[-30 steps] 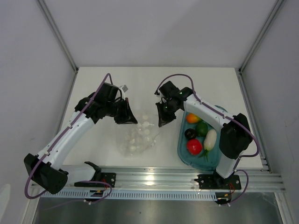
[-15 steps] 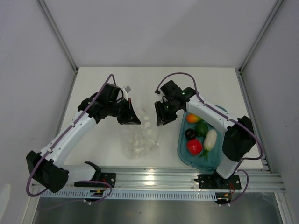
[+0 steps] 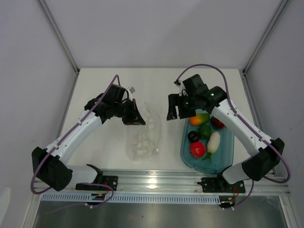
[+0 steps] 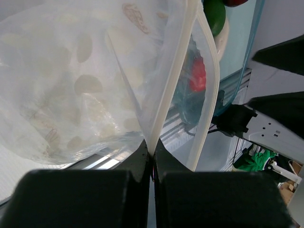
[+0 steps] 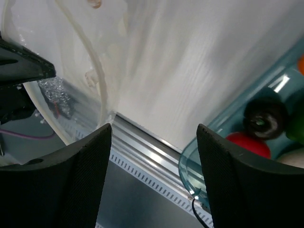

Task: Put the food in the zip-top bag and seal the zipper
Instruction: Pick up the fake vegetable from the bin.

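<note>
The clear zip-top bag (image 3: 142,135) hangs crumpled from my left gripper (image 3: 135,117), which is shut on the zipper (image 4: 173,80) at the bag's mouth. The other side of the mouth stands apart from it, so the bag gapes. My right gripper (image 3: 178,109) hovers open and empty between the bag and the teal tray (image 3: 183,147), touching neither. The food lies in the tray: red tomato (image 3: 197,149), white radish (image 3: 213,141), a dark purple piece (image 3: 193,136), a green piece (image 3: 205,130) and an orange-yellow piece (image 3: 199,118).
The aluminium rail (image 3: 156,183) runs along the table's near edge, just below bag and tray. White walls close off the table on both sides and at the back. In the right wrist view the bag (image 5: 95,61) is left and the tray (image 5: 199,156) right.
My right gripper has opened and pulled up and to the right, away from the bag's mouth. The left gripper has shifted slightly right, still clamped on the bag, which now stands taller.
</note>
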`<state>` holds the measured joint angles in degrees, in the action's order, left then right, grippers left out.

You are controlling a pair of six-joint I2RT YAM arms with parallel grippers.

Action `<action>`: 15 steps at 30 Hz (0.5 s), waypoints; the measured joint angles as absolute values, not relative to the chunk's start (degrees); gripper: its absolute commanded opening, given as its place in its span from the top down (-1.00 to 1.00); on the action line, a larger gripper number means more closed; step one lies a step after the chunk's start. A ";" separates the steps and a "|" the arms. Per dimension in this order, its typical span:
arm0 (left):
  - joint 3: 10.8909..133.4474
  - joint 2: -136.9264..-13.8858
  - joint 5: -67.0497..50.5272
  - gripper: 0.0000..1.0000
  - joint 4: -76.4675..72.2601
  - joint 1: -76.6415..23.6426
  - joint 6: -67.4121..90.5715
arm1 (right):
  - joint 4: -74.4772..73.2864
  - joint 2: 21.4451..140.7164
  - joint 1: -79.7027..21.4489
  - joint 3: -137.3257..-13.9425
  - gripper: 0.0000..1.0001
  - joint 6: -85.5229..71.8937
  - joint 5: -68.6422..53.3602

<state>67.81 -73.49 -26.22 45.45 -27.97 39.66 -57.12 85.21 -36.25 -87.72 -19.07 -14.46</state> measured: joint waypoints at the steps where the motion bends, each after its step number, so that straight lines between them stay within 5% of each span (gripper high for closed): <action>1: 67.81 -73.78 -26.22 0.99 45.36 -27.97 39.66 | -57.54 83.88 -35.18 -87.59 -0.44 -19.44 -13.87; 15: 67.81 -74.70 -27.44 0.99 44.64 -27.97 39.66 | -63.11 75.26 -13.19 -64.07 -0.45 -25.02 -3.68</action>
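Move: The white vegetable in the bin, apparently the one aimed at, lies about 23 cm to the right of the open right hand, 4 cm nearer the base and some 19 cm below. At about that depth too, the tomato is roughly 15 cm right and 9 cm back, the dark round vegetable 13 cm right and 1 cm back, the green vegetable 19 cm right and 1 cm ahead. From the left hand, the white vegetable is about 34 cm right, 2 cm back and 17 cm below. Rightward in a quick arc, the right hand leaves the bag's side and swings some 17 cm in over the bin towards the white vegetable, rising a touch before it sinks about 10 cm below its starting height and starts drawing back. The wrist turns clockwise by around 30 degrees and brings the fingers nearly straight down, still wide open. The left hand stays put, keeping the bag's rim pinched in its shut fingers. ##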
